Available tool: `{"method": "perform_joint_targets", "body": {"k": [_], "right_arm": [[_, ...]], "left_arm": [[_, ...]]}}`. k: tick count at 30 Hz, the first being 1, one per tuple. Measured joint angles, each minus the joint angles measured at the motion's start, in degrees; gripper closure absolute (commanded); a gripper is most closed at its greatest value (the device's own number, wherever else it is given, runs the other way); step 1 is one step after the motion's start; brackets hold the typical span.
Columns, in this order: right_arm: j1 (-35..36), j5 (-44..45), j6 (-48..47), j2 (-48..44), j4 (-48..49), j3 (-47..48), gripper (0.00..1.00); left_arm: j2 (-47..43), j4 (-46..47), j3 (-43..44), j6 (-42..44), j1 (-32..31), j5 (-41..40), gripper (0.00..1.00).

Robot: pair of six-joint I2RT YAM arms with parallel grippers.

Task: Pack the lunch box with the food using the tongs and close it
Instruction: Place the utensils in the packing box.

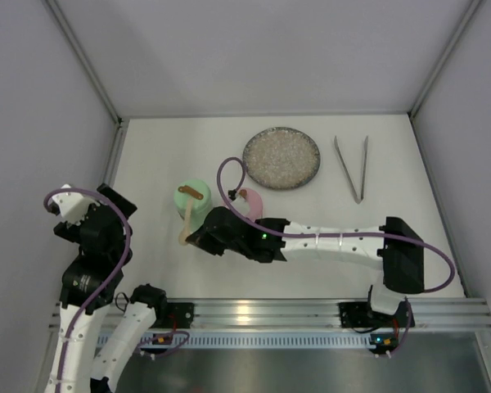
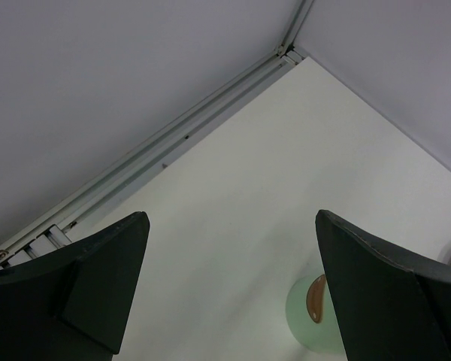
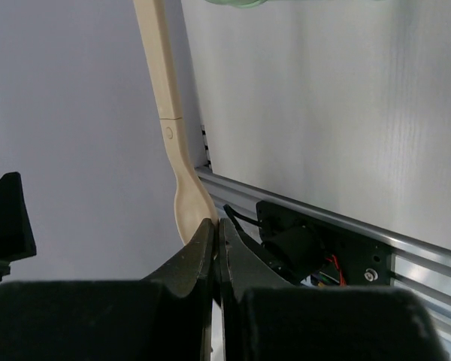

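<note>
The silver tongs [image 1: 352, 168] lie in a narrow V at the back right of the table, far from both grippers. A mint-green round lunch box [image 1: 192, 196] with a brown clasp stands mid-table, with a pink round part [image 1: 250, 199] beside it. No food is in view. My right gripper [image 1: 199, 237] reaches left in front of the lunch box. It is shut [image 3: 218, 224], with the bowl end of a wooden spoon [image 3: 189, 207] right against its fingertips. My left gripper [image 2: 233, 218] hangs wide open and empty at the left, and the lunch box [image 2: 304, 312] shows beside its right finger.
A speckled grey plate [image 1: 281, 157] with nothing visible on it sits at the back centre. The wooden spoon [image 1: 185, 223] runs from the green box toward the near edge. Grey walls enclose the table on three sides. The aluminium rail [image 1: 270, 311] runs along the front.
</note>
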Motion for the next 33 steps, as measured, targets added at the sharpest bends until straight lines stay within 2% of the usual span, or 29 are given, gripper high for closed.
{"method": "perform_joint_targets", "body": {"k": [9,33], "right_arm": [[-0.9,-4.2,2.1,7.5,-0.1,4.4,1.0],[-5.1,-7.2,3.4,11.1,-0.4,8.9,1.0]], "left_arm": [[-1.0,0.2,-0.9,0.0,0.0,0.4,0.02],[-1.0,0.2,-1.2,0.0,0.0,1.9,0.02]]}}
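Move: The green box's lid with its brown strap, where the spoon is being taken, lies about 14 cm ahead of the right hand, neither left nor right, and some 6 cm below. The pink lid stands about 14 cm to the right of the green one and 3 cm nearer; the empty round plate is about 35 cm ahead, 26 cm right of the right hand, and lower still. From the left hand, the green lid is some 10 cm ahead, 22 cm right and 14 cm below. The wooden spoon, still pinched by its bowl in the shut right fingers with its handle pointing forward, is lowered about 3 cm while going 3 cm or so left, then carried nearly 4 cm forward, laying the handle across the left part of the green lid as seen from above. The wrist tips slightly further down; contact with the lid can't be made out. ##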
